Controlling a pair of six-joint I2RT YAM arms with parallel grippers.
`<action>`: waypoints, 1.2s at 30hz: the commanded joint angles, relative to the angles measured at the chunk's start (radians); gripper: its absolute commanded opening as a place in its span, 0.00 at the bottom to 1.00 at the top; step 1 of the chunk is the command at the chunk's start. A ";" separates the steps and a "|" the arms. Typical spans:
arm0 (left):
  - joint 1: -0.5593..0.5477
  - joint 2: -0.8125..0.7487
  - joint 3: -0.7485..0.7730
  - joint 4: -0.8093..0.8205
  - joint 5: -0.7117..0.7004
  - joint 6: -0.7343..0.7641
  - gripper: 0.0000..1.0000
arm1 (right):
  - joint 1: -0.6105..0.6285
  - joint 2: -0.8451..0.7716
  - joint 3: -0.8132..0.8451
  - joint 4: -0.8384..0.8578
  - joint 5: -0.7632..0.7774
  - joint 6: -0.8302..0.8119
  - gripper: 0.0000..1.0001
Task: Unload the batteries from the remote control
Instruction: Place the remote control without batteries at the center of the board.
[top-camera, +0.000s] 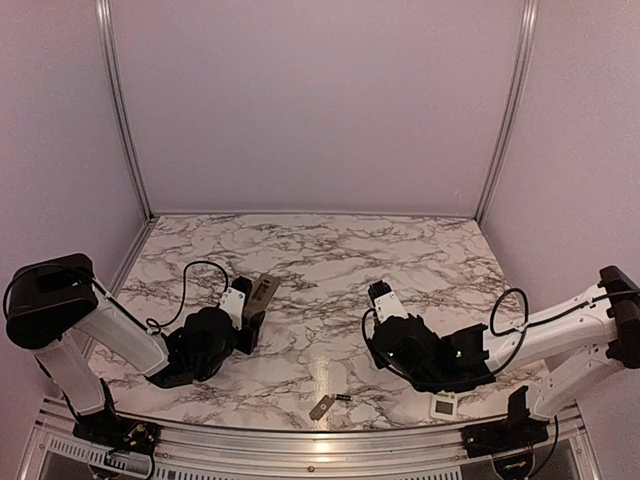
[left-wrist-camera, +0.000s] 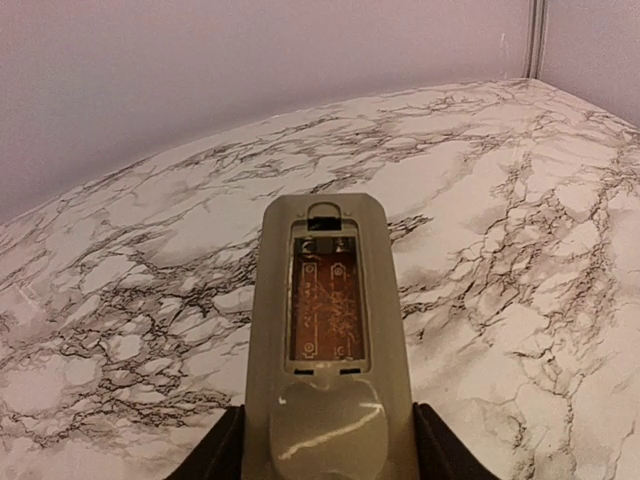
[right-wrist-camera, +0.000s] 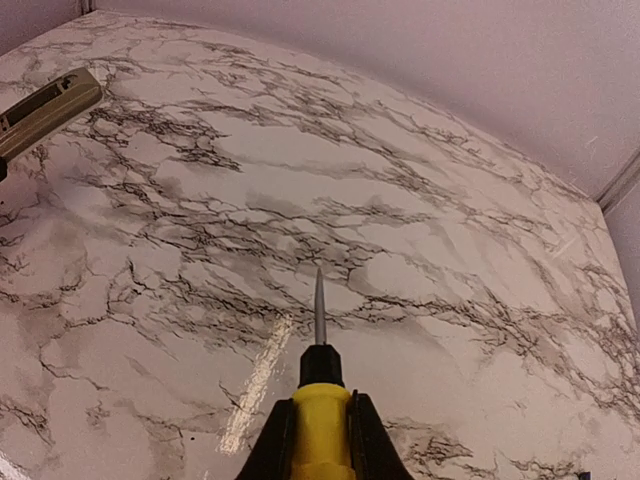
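My left gripper is shut on the near end of the tan remote control, one dark finger on each side, and holds it back side up. Its battery bay is uncovered and shows only a bare brown board. From above, the remote sticks out of the left gripper at mid-left. One small dark battery lies by the flat grey cover plate near the front edge. My right gripper is shut on a yellow-handled screwdriver, blade pointing away over bare marble.
A small white device lies at the front edge by the right arm. Pale walls with metal posts enclose the marble table on three sides. In the right wrist view the remote shows at the far upper left.
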 joint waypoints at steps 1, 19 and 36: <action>0.024 -0.031 -0.020 -0.078 -0.065 -0.106 0.00 | -0.035 -0.021 -0.026 0.127 -0.024 -0.046 0.00; 0.068 0.027 -0.103 -0.024 0.001 -0.276 0.14 | -0.171 0.007 -0.148 0.487 -0.397 -0.129 0.00; 0.072 0.030 -0.140 0.009 0.004 -0.289 0.88 | -0.240 0.076 -0.166 0.592 -0.588 -0.145 0.00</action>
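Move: The left hand still grips the remote control near its lower end. The remote's middle is about 4 cm ahead of the hand and 2 cm to its right. The bare patch of board it goes to lies some 4 cm ahead, 4 cm to the left and 7 cm below. The loose battery cover is about 15 cm back and 14 cm right of this hand, the batteries some 13 cm back and 19 cm right. For the right hand, that patch is about 30 cm left, 8 cm ahead and 11 cm lower. Down and to the left, about 5 cm each way, the left hand lowers the remote control onto the bare board, tipping it nose-down and swinging it counter-clockwise by roughly 10 degrees. There it stops and opens its fingers wide, letting go. The right hand keeps the screwdriver gripped, drifting left and a little forward and down while it rolls and turns counter-clockwise. ##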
